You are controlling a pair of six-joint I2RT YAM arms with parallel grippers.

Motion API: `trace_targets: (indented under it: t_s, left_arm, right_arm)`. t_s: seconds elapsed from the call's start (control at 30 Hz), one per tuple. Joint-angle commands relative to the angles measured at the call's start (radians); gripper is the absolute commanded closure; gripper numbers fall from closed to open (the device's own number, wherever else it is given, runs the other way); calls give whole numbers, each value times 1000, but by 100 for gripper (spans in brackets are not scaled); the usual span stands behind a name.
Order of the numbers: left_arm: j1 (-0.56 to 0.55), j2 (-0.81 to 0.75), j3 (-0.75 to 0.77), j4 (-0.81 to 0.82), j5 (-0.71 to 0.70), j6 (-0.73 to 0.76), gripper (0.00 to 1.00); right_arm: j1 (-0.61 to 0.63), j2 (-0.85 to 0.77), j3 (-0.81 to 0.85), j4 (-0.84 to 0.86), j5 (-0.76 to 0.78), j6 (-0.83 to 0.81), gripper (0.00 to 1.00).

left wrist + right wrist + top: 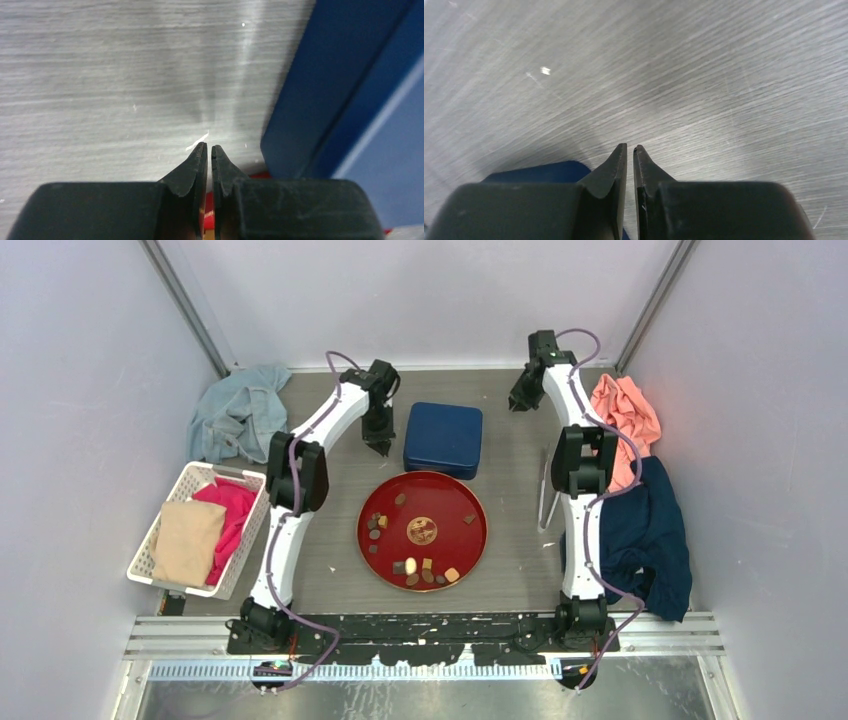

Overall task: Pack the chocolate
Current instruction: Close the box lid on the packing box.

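Observation:
The chocolate [426, 571] lies as several small brown, tan and cream pieces on the red plate [450, 502], grouped at its front and at its left [375, 528]. A closed blue box [443, 439] sits just behind the plate. My left gripper [381, 449] points down at the table just left of the box [325, 100]. Its jaws [209, 145] stand almost together, with nothing between them. My right gripper [517, 404] hangs at the back, right of the box [539, 172]. It [630, 146] is likewise nearly closed and empty.
A white basket [160, 558] with pink and tan cloths stands at the left. A blue-grey cloth [240, 410] lies behind it. A salmon cloth [625, 410] and a navy cloth [645, 540] lie at the right. A thin pale stick [545, 490] rests beside the right arm.

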Motion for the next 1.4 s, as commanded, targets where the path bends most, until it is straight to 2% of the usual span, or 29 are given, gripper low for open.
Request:
trace_targets:
  t_s: [0.0, 0.17, 0.27, 0.33, 0.43, 0.63, 0.8, 1.07, 1.23, 1.37]
  left_arm:
    - [2, 52, 118, -19, 66, -17, 91]
    - [-3, 90, 155, 15, 160, -18, 91]
    - [-14, 83, 152, 47, 190, -1, 91]
    - [-17, 75, 147, 60, 197, 8, 91]
    - [-17, 67, 140, 63, 181, 11, 91]
    - [-8, 19, 146, 37, 129, 21, 91]
    - [-2, -104, 144, 60, 37, 34, 91]
    - [-35, -175, 189, 114, 103, 26, 91]
    - [-56, -146, 97, 163, 173, -8, 92]
    - [-58, -101, -47, 129, 185, -8, 95]
  right_arm:
    - [49, 26, 84, -67, -17, 12, 83]
    - [173, -11, 30, 36, -157, -93, 82]
    - [247, -108, -107, 103, -78, -182, 82]
    - [242, -190, -250, 175, -43, -158, 82]
    - [186, -243, -345, 196, -73, -117, 83]
    - [157, -339, -378, 194, -80, -145, 82]
    - [171, -381, -370, 186, -82, -149, 82]
    - [247, -392, -331, 157, -130, -136, 82]
    - [301, -411, -436, 199, -189, -90, 82]
    - [355, -386, -512, 204, -222, -82, 82]
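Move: Both hands are empty, low on either side of the packing box, which already wears its lid. Its middle lies about 16 cm to the right, 4 cm ahead and 3 cm below the left gripper; from the right gripper it is some 18 cm left, 9 cm back and 4 cm lower. The red tray's middle is roughly 21 cm back and 10 cm right of the left gripper; the tongs lie about 23 cm back and 9 cm right of the right one. Dip both closed grippers slightly and bring them in on the box: sweep the right one about 11 cm left while drawing it back towards the rear of the box's right side, and edge the left one a little right to the left side. Then lift both clear, the left by some 15 cm with its fingers tipping forward, and carry them inward above the lid, the right turning counter-clockwise. ##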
